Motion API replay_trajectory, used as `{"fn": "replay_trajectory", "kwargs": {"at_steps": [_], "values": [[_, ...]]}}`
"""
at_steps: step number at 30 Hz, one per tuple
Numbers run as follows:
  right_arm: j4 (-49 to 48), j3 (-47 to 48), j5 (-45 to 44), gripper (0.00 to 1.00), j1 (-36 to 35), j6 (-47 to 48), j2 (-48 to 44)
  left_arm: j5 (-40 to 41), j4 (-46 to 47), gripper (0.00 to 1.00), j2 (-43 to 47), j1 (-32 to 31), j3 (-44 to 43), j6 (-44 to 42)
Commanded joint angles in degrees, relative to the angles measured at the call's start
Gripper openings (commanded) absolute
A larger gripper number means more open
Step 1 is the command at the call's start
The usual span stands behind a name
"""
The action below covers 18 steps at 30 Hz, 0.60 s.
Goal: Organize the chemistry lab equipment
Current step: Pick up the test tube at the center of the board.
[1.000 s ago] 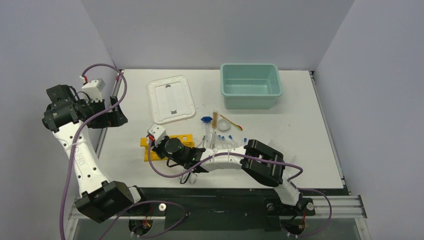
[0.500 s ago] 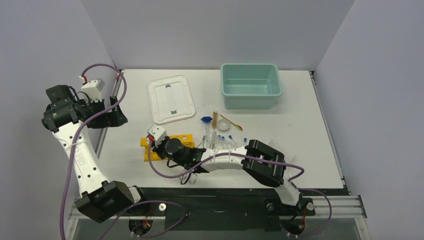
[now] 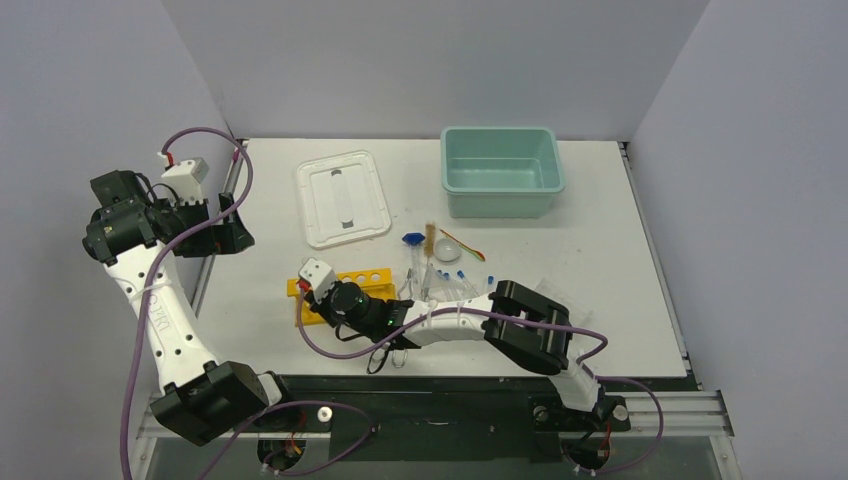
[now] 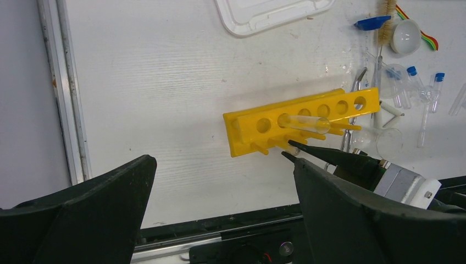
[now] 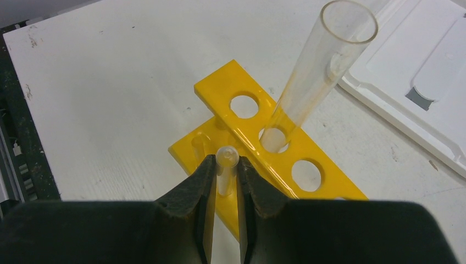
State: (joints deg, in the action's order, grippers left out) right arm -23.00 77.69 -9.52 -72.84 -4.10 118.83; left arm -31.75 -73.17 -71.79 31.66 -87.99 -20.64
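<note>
The yellow holed rack [image 3: 362, 278] [image 4: 302, 118] lies left of the table's middle. A clear glass tube [image 5: 313, 77] [image 4: 308, 122] passes slanted through its second hole. My right gripper [image 5: 225, 165] [image 3: 308, 306] is shut on a second, small upside-down tube, at a peg in front of the rack's top plate [image 5: 290, 157]. Its black fingertips [image 4: 290, 146] show at the rack's near edge. My left gripper [image 4: 222, 162] [image 3: 235, 228] hangs wide open and holds nothing, high over the table's left edge. A tan-bristled brush [image 3: 430, 240], round dish [image 3: 446, 249], blue-capped vials [image 3: 462, 275] and metal tongs [image 3: 385, 355] lie right of the rack.
A teal tub [image 3: 500, 172] stands at the back right and holds nothing. A white lid [image 3: 342, 197] lies flat behind the rack. A metal rail [image 4: 66, 93] runs along the table's left edge. The right arm's links reach across the front of the table.
My right gripper has shifted slightly toward the near right with the small tube, and the rack has turned a little with it. The left arm has not moved.
</note>
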Motion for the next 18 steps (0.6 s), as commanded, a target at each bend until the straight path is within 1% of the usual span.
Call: {"fn": "replay_trajectory", "kwargs": {"at_steps": [1, 3, 4, 6, 7, 8, 9, 10, 11, 13, 17, 18], "values": [[-1.4, -0.76, 0.29, 0.0, -0.46, 0.23, -1.51, -1.52, 0.21, 0.96, 0.24, 0.55, 0.01, -0.98], [-1.72, -0.73, 0.21, 0.0, -0.54, 0.12, -1.12, -1.48, 0.22, 0.97, 0.23, 0.63, 0.07, -1.09], [-1.61, -0.58, 0.21, 0.02, -0.54, 0.04, -0.89, -1.43, 0.22, 0.97, 0.2, 0.66, 0.2, -1.16], [-1.53, -0.37, 0.2, 0.09, -0.55, -0.17, -0.75, -1.42, 0.32, 0.96, 0.24, 0.82, 0.33, -1.28], [-1.44, -0.27, 0.25, 0.15, -0.55, -0.26, -0.86, -1.42, 0.31, 0.97, 0.2, 0.92, 0.34, -1.36], [-0.99, -0.04, 0.46, 0.18, -0.55, -0.28, -1.07, -1.45, 0.31, 0.97, 0.14, 0.93, 0.38, -1.39], [-0.64, 0.11, 0.55, 0.25, -0.53, -0.34, -1.28, -1.4, 0.31, 0.97, 0.11, 1.05, 0.37, -1.41], [0.35, 0.63, 0.73, 0.28, -0.54, -0.45, -1.81, -1.44, 0.35, 0.97, 0.13, 1.09, 0.36, -1.41], [0.95, 0.93, 0.77, 0.33, -0.48, -0.77, -2.18, -1.49, 0.27, 0.97, 0.13, 1.16, 0.32, -1.46], [3.01, 1.71, 0.76, 0.39, -0.23, -1.49, -3.68, -1.55, 0.04, 0.97, 0.13, 1.27, 0.1, -1.49], [8.52, 2.38, 0.75, 0.43, 0.88, -3.47, -8.61, -1.69, -0.52, 0.97, 0.29, 1.5, -0.43, -1.86], [11.12, 2.42, 0.1, 0.44, 1.13, -3.99, -10.79, -1.76, -0.78, 0.97, 0.32, 1.55, -0.65, -2.03]]}}
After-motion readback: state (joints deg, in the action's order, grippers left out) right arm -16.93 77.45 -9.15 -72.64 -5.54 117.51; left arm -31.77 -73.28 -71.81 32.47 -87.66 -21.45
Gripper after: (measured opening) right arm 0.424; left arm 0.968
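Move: The right fingers are already shut on the upper end of the small upside-down test tube at the yellow rack's second peg from the left; the tube's middle is about 2 cm below the hand. The tall clear tube stands some 4 cm ahead, the rack's middle about 6 cm right and 2 cm ahead, and the white tray 23 cm ahead and 5 cm right. From the left hand, the small tube lies roughly 13 cm right, 4 cm back and 18 cm below. Keep the right hand almost still over the rack's front pegs, then open its fingers to a bit under half of their range to let go of the small test tube. As they open, draw back to the right and sink, each about 1 cm, letting the fingertips tip down some 5 degrees. ##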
